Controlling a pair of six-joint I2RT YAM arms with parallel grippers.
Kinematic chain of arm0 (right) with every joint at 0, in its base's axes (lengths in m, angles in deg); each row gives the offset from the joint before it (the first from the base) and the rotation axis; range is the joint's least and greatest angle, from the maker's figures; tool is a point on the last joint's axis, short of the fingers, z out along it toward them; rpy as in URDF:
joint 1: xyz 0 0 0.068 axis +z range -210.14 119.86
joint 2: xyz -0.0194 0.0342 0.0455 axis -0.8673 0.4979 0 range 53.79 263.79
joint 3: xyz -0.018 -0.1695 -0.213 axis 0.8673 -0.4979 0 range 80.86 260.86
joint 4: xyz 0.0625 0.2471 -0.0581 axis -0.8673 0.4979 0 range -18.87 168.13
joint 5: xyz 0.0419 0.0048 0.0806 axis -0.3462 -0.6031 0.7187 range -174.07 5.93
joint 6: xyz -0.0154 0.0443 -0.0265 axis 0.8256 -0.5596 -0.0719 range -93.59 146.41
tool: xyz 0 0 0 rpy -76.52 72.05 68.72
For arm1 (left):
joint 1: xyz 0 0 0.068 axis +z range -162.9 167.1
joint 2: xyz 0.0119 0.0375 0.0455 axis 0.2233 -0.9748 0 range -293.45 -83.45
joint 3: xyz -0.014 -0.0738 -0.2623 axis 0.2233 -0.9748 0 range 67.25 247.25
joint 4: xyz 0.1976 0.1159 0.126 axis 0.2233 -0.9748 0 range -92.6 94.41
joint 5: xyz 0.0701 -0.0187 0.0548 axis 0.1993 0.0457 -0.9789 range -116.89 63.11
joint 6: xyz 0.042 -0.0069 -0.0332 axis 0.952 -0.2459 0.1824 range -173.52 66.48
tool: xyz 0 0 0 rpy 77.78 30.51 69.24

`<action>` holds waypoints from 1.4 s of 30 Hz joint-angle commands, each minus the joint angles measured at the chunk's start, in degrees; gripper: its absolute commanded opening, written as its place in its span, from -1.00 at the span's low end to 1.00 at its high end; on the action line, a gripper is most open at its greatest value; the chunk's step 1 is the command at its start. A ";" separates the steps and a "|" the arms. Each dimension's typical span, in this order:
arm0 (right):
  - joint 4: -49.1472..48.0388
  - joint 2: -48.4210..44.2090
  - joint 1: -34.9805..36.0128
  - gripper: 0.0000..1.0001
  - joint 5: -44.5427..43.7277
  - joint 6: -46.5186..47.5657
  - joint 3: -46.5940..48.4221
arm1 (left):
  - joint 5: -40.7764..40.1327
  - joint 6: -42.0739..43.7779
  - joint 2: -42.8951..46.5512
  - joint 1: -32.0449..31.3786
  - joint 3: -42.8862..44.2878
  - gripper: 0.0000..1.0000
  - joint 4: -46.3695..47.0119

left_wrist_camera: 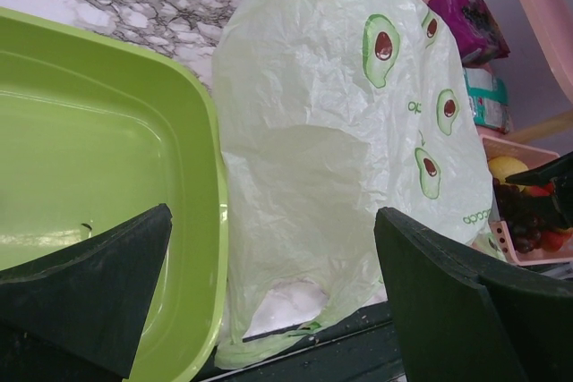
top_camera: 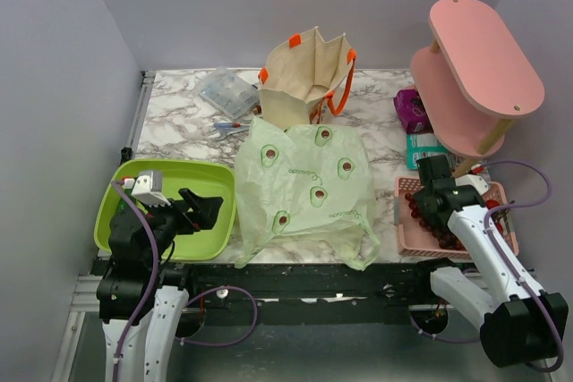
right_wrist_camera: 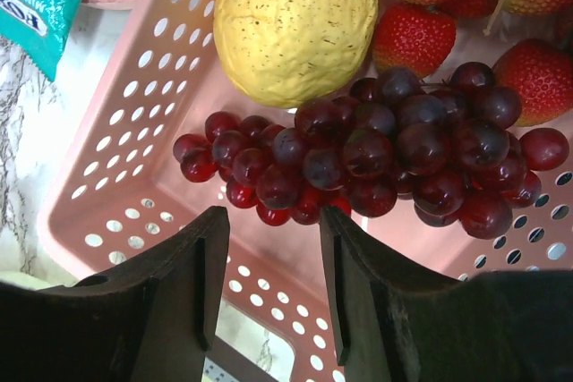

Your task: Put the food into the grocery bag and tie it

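The light green grocery bag (top_camera: 304, 185) with avocado prints lies flat on the marble table, its handle loops toward the near edge. In the left wrist view the grocery bag (left_wrist_camera: 340, 149) fills the middle. My left gripper (top_camera: 204, 206) hangs open over the lime tray, left of the bag; nothing sits between its jaws (left_wrist_camera: 273, 216). My right gripper (top_camera: 434, 194) reaches down into the pink basket (top_camera: 403, 221). Its jaws (right_wrist_camera: 273, 214) stand apart with nothing between them, just short of the dark red grapes (right_wrist_camera: 376, 154). A yellow lemon (right_wrist_camera: 291, 20) and red strawberries (right_wrist_camera: 412, 38) lie beyond the grapes.
The lime green tray (top_camera: 175, 174) sits at the near left. A beige tote (top_camera: 304, 73) with orange handles stands behind the bag. A pink two-tier shelf (top_camera: 479, 69) rises at the right, with purple (top_camera: 412, 109) and teal (top_camera: 425, 149) packets beneath. A clear box (top_camera: 228, 93) and tools (top_camera: 231, 127) lie at the back left.
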 commanded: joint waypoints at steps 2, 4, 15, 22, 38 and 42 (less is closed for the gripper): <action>-2.69 0.95 0.03 0.02 -5.18 -2.23 -1.27 | -1.88 0.68 0.60 -0.34 -0.65 0.97 0.32; -3.03 1.35 0.03 -0.01 -5.68 -2.23 -1.48 | -1.93 0.68 0.63 -0.39 -0.65 0.97 0.31; -6.72 4.06 -0.03 -0.06 -5.93 -1.96 -3.77 | -2.21 0.51 0.88 -0.56 -0.71 0.97 0.23; -7.36 4.79 0.04 -0.38 -7.07 -2.02 -3.77 | -2.21 0.51 0.76 -0.56 -0.74 0.97 0.23; -6.30 2.65 -0.02 -0.99 -3.32 2.69 1.11 | -2.17 0.51 0.55 -0.56 -0.82 0.97 0.31; -5.65 0.06 0.04 -0.99 -2.89 6.57 4.04 | -2.29 0.51 0.69 -0.56 -0.88 0.97 0.45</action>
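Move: Just right of the right hand and about 2 cm back lies the middle of the red grape bunch, some 4 cm to the right and 3 cm below; its far-left end is almost under the fingers. The lemon sits about 3 cm ahead and 7 cm right, the strawberries 3 cm back and 12 cm right, the teal packet 14 cm ahead and 2 cm right. From the left hand the grapes lie roughly 50 cm right, 2 cm ahead and 18 cm lower. Sinking about 2 cm into the pink basket while edging 1 cm forward and 1 cm right, the right hand brings its half-open fingers down on the far-left end of the grape bunch. There it stops and shuts them nearly fully, pinching that end, then starts straight up by about 2 cm, drifting slightly forward and keeping the pinch. ##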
